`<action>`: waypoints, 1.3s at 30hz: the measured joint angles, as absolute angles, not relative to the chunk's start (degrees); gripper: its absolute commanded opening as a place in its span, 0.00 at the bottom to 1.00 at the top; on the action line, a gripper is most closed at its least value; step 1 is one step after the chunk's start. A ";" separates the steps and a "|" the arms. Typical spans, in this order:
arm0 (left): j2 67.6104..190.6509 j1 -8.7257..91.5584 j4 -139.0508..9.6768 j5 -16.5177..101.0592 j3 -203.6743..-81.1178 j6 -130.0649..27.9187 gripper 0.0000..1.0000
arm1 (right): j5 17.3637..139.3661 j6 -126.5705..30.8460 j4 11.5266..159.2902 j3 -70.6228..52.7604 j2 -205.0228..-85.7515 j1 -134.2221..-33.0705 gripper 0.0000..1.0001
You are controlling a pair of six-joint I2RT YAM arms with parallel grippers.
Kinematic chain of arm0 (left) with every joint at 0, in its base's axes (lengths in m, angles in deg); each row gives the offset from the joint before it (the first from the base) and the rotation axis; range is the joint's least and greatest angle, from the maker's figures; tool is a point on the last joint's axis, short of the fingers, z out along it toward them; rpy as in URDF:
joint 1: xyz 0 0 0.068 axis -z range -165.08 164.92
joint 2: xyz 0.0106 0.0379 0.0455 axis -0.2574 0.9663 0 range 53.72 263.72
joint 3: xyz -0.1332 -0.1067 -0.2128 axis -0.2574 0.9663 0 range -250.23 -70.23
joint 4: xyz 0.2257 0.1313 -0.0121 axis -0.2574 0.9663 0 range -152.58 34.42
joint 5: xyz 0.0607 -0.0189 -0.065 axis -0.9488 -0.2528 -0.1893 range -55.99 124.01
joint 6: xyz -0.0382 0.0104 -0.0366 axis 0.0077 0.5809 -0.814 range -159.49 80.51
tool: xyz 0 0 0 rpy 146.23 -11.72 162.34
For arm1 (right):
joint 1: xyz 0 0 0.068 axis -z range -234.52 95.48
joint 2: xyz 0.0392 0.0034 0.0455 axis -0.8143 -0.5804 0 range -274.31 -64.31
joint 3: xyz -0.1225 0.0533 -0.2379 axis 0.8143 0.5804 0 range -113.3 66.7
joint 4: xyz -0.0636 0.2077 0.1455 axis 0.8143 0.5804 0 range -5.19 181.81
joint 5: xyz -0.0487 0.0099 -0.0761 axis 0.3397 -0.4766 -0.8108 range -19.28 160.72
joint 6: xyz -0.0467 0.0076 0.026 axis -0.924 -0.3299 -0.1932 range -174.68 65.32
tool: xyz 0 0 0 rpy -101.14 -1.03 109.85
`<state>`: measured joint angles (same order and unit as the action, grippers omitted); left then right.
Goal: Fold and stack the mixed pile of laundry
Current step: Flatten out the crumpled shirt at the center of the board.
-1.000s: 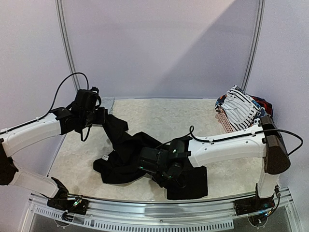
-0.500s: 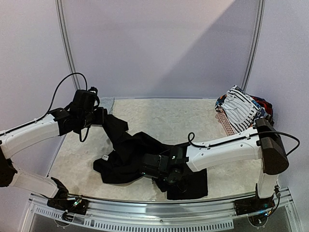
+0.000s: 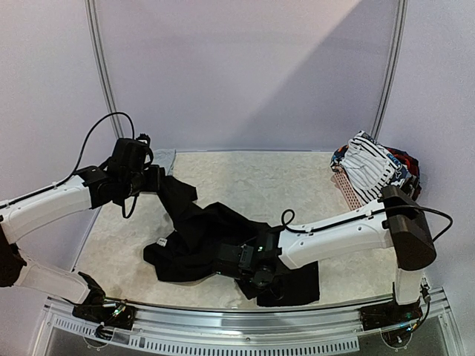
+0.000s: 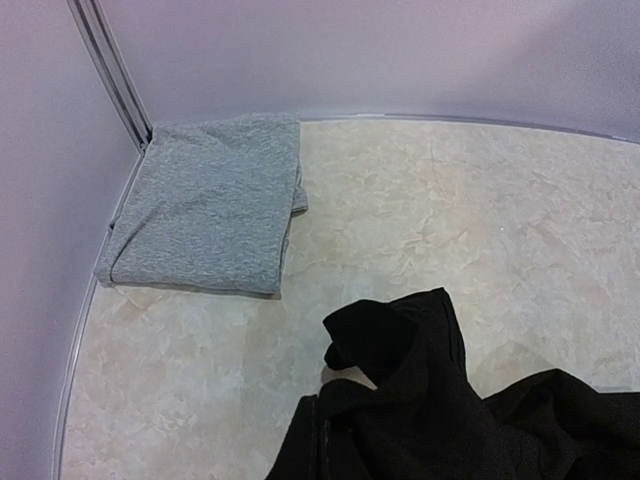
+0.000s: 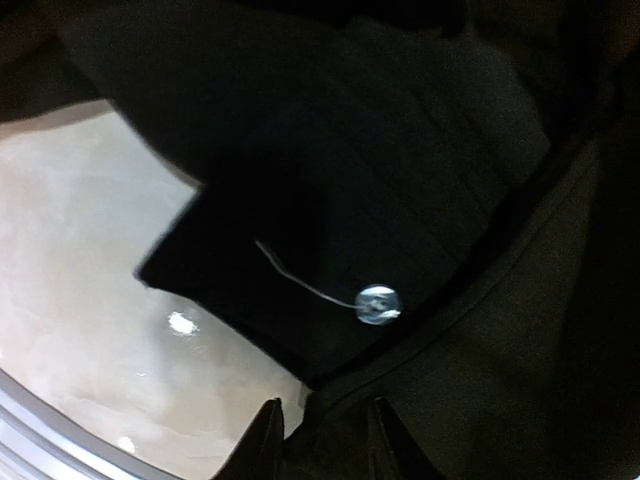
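Observation:
The black trousers [image 3: 194, 236] sprawl across the middle of the table [image 3: 260, 178]. One end of them is lifted at the left, where my left gripper [image 3: 162, 181] is shut on it. In the left wrist view a dark fingertip shows at the bottom edge beside the bunched black cloth [image 4: 420, 400]. My right gripper [image 3: 230, 259] is low on the trousers near the front edge. Its two fingertips [image 5: 325, 442] stand apart astride a fold of the black fabric [image 5: 400, 150], just below a silver button [image 5: 377, 303] with a loose thread. The rest of the mixed laundry pile, with a striped piece [image 3: 369, 167] on top, sits at the back right.
A folded light grey garment [image 4: 205, 200] lies flat in the back-left corner, also seen from above [image 3: 165, 156]. The pink perforated basket [image 3: 345, 189] holds the pile at the back right. The table's rounded front edge [image 5: 60, 440] lies close below my right gripper.
My right gripper has come down and slightly toward the front edge over the trousers, and its jaws have narrowed. The left arm and its cloth have held still.

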<state>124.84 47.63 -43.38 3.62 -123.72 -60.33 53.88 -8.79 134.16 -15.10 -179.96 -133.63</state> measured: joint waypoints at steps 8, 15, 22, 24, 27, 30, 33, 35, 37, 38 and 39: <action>124.84 47.63 -43.38 3.73 -123.68 -60.33 0.00 | 50.01 -7.26 139.01 -16.30 -180.01 -133.65 0.00; 124.75 47.63 -43.36 4.05 -123.68 -60.33 0.00 | 46.89 -7.19 141.70 -17.06 -179.44 -133.65 0.00; 121.82 47.63 -42.51 4.82 -123.68 -60.36 0.00 | 40.83 -6.67 146.81 -17.06 -172.51 -133.63 0.00; 120.60 47.63 -41.79 5.02 -123.70 -60.36 0.00 | 38.78 -6.12 148.36 -17.06 -169.34 -133.48 0.00; 118.83 47.63 -40.56 5.15 -124.12 -60.36 0.00 | 35.20 -5.29 150.66 -17.06 -163.61 -133.02 0.00; 117.62 47.63 -39.05 5.15 -125.86 -60.31 0.00 | 31.74 -4.44 152.23 -17.06 -158.65 -132.06 0.00; 115.79 47.63 -37.48 5.10 -128.36 -60.27 0.00 | 28.35 -3.83 153.32 -17.11 -154.17 -130.29 0.00; 114.43 47.63 -36.39 5.08 -130.24 -60.07 0.00 | 26.45 -3.76 153.56 -17.24 -151.92 -129.19 0.00; 113.30 47.63 -35.36 5.04 -132.55 -59.74 0.00 | 24.29 -4.00 154.07 -18.09 -149.71 -128.12 0.00; 112.79 47.63 -34.55 4.95 -134.28 -59.46 0.00 | 23.13 -4.35 154.20 -18.94 -148.73 -127.69 0.00; 112.36 47.63 -34.09 4.82 -135.74 -59.22 0.00 | 22.02 -4.66 154.26 -19.99 -147.79 -127.34 0.00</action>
<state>112.36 47.63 -34.09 4.82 -135.74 -59.22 22.02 -4.66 154.26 -19.99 -147.79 -127.34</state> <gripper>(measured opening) 0.013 0.008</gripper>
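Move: The black shirt's edge lies at the right hand's still partly open fingertips, about 1 cm below; its button is some 4 cm ahead of the hand, the shirt's right-hand panel about 10 cm to the right and level with it. The left hand already holds the shirt's far corner; from it the edge lies about 23 cm back, 23 cm right and 20 below, the folded grey shirt 8 cm ahead, 8 left and 20 below. Right pinches the edge and lifts about 25 cm, going right and forward; left raises its corner 13 cm. ##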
